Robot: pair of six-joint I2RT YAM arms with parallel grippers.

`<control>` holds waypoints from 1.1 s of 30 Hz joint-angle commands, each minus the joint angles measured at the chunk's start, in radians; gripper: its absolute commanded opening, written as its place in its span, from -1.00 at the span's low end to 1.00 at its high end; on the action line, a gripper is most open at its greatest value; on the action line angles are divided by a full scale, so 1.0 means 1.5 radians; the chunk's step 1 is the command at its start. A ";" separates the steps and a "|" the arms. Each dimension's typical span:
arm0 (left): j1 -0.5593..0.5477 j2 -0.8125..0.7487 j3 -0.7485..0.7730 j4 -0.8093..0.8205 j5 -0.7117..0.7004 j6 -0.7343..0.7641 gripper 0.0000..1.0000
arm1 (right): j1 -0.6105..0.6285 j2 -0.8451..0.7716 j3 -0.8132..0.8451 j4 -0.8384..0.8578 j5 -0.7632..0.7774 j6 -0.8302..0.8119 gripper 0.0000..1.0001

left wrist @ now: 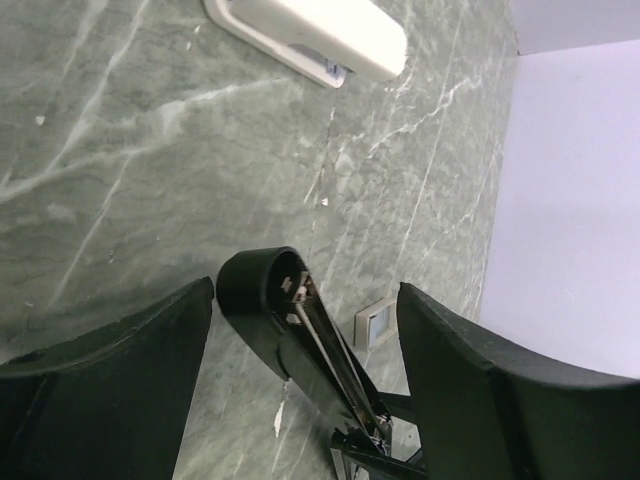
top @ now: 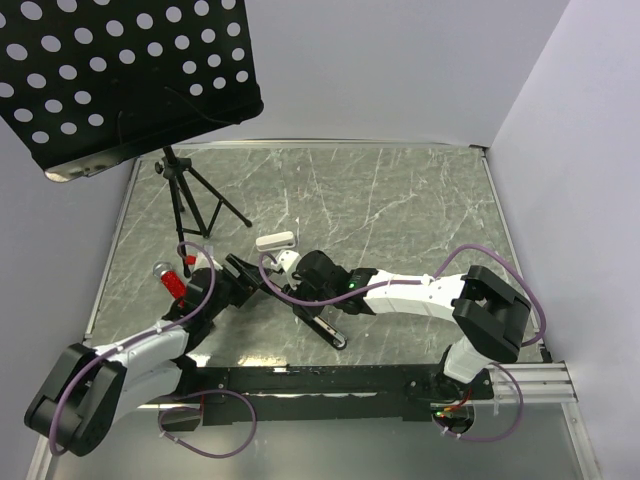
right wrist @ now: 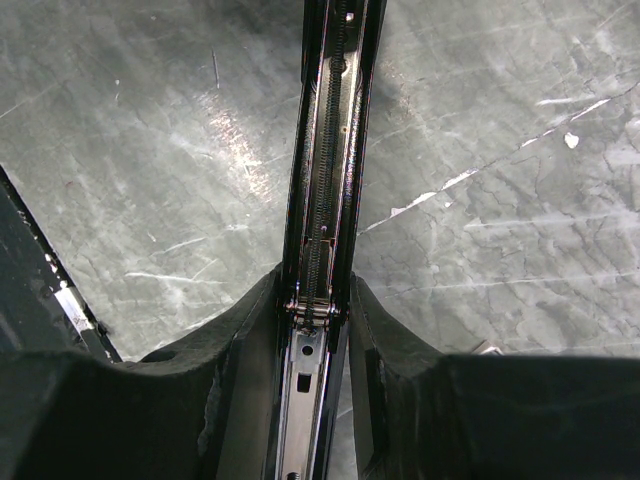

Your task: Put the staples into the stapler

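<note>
The black stapler [top: 322,326] is held opened up above the marble table. My right gripper [right wrist: 315,280] is shut on its metal magazine channel [right wrist: 322,200], whose spring shows along the rail. The stapler's raised black cover [left wrist: 285,320] stands between the fingers [left wrist: 150,340] of my left gripper [left wrist: 307,290]. That gripper is open, with a gap on each side of the cover. The staples [left wrist: 375,322], a tiny pale box with a greyish see-through face, rest on the table just beyond the cover. From above, the left gripper [top: 243,280] and right gripper [top: 300,272] meet at the stapler.
A white stapler [top: 275,240] [left wrist: 310,35] lies just behind the grippers. A red-handled tool [top: 172,283] sits by the left arm. A small tripod [top: 185,200] holding a black perforated board [top: 120,70] stands at the back left. Walls close the table's back and right.
</note>
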 commanded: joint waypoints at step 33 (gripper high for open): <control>0.003 -0.029 -0.013 0.074 -0.030 0.090 -0.97 | -0.004 0.039 0.071 -0.006 0.042 -0.034 -0.99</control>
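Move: The black stapler's free end sits almost between the left hand's open fingers, about 1 cm ahead and level with them. From the left hand, the white stapler lies some 8 cm ahead, 6 cm to the right and 6 cm lower; a tripod foot is roughly 12 cm ahead, 1 cm left. From the right hand, already gripping the black stapler, that free end lies about 8 cm ahead, 11 cm left and 2 cm higher. Left hand dips about 1 cm, then rises about 3, pinching the black stapler's end while the right holds on. ##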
